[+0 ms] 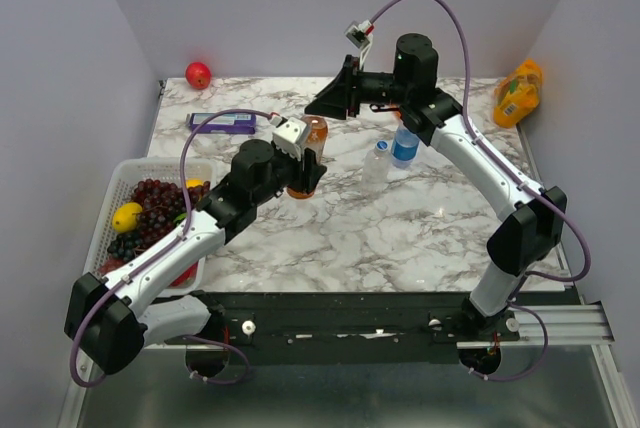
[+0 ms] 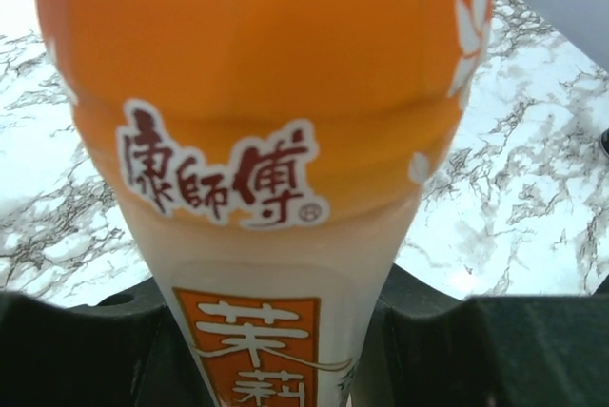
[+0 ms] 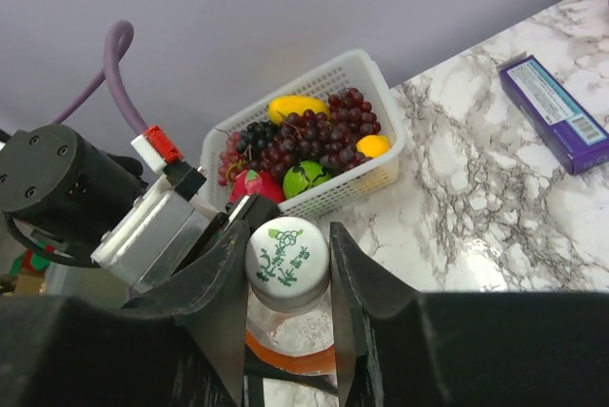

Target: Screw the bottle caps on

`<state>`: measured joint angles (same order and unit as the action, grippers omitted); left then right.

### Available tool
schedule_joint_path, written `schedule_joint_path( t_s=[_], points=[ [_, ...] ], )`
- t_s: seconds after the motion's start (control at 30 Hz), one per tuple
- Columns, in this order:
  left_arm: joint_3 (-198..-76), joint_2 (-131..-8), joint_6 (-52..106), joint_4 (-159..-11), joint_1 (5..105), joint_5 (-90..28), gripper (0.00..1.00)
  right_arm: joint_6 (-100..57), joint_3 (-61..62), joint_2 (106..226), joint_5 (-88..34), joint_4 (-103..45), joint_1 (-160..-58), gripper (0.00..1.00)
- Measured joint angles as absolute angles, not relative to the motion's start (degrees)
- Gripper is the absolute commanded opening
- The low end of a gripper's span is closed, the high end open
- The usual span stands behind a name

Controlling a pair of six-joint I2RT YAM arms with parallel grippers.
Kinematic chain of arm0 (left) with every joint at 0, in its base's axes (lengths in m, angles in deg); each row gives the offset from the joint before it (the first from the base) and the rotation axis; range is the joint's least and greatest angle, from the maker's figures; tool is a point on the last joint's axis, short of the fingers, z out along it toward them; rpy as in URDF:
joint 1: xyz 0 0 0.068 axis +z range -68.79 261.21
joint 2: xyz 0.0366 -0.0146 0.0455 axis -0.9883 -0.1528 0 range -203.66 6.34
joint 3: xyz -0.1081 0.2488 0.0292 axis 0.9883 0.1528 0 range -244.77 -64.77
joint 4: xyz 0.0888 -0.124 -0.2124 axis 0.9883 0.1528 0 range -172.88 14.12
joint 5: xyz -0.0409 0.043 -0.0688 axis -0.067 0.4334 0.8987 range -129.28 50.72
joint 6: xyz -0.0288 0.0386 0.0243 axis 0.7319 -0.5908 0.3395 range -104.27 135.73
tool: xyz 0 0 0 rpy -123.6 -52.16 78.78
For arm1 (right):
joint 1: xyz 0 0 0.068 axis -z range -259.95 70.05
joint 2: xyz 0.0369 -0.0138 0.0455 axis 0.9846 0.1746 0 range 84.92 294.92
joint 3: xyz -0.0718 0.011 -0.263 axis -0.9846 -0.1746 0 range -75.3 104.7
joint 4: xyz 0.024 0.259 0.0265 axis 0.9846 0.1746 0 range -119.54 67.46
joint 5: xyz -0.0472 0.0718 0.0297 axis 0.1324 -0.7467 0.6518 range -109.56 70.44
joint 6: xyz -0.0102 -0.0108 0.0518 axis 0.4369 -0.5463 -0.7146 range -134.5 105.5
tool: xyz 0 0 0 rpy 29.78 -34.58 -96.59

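Note:
The bottle with orange liquid [image 1: 316, 136] is held upright in the air over the table's middle. My left gripper [image 1: 304, 174] is opening around its lower body, and in the left wrist view the bottle's label [image 2: 266, 141] fills the frame between the dark fingers [image 2: 476, 350]. A whitish cap [image 3: 287, 253] with green print sits on this bottle's neck. My right gripper [image 3: 287, 236] reaches it from behind, both fingers against the cap's sides. The blue-labelled bottle [image 1: 405, 146] and the clear bottle [image 1: 377, 161] stand to the right, each with a cap on top.
A white basket [image 1: 112, 180] of grapes and fruit sits at the left edge. A purple box [image 1: 222, 122] lies behind the left gripper. A red fruit [image 1: 198, 74] is in the back left corner, a yellow-orange pouch [image 1: 518, 94] at the back right.

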<state>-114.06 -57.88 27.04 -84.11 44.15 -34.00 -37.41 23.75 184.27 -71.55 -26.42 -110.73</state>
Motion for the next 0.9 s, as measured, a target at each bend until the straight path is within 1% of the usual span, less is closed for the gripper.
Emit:
schedule_joint_path(
  t_s=[0.2,0.3,0.43,0.57,0.77,0.9],
  points=[
    [-114.02,-57.36,24.16,-80.35,45.0,-34.06,0.99,-29.28,24.01,184.66,-71.41,-25.85,-110.73,0.17],
    [-113.1,-53.62,20.79,-75.39,46.64,-34.06,0.99,-24.37,23.18,184.53,-71.22,-26.31,-110.73,0.17],
    [-111.77,-44.75,15.17,-67.11,49.38,-34.52,0.99,-18.53,16.6,183.37,-70.13,-29.4,-110.78,0.17],
    [-111.99,-38.98,12.4,-61.19,52.68,-36.97,0.99,-14.2,10.13,183.37,-68.2,-32.43,-111.13,0.17],
    [-111.88,-37.6,12.22,-56.71,55.67,-44.34,0.99,-9.24,0.27,183.17,-67.2,-41.37,-111.76,0.18],
    [-111.86,-38.47,12.2,-56.09,57.73,-46.04,0.99,-7.93,-2.13,183.15,-67.22,-46.01,-111.87,0.21]
  ],
)
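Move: The left hand still holds the orange tea bottle, whose middle is about 2 cm above it; the fruit basket lies some 40 cm to its left, 8 cm back and 16 cm lower. The right hand pinches the cap, with the bottle's middle roughly 9 cm below, 4 cm back and 1 cm left. Its landing spot is bare table 34 cm below and 2 cm ahead, with the clear bottle 15 cm right of that spot. Opening wide first, the left hand lets go of the tea bottle and pulls away about 16 cm to the left, towards the fruit basket, slightly back at the end, turning counter-clockwise and rolling its left side up. The right hand keeps its pinch on the cap, rolls some 25 degrees about its fingers so the bottle's base swings forward, and lowers the bottle about 13 cm to the table. ##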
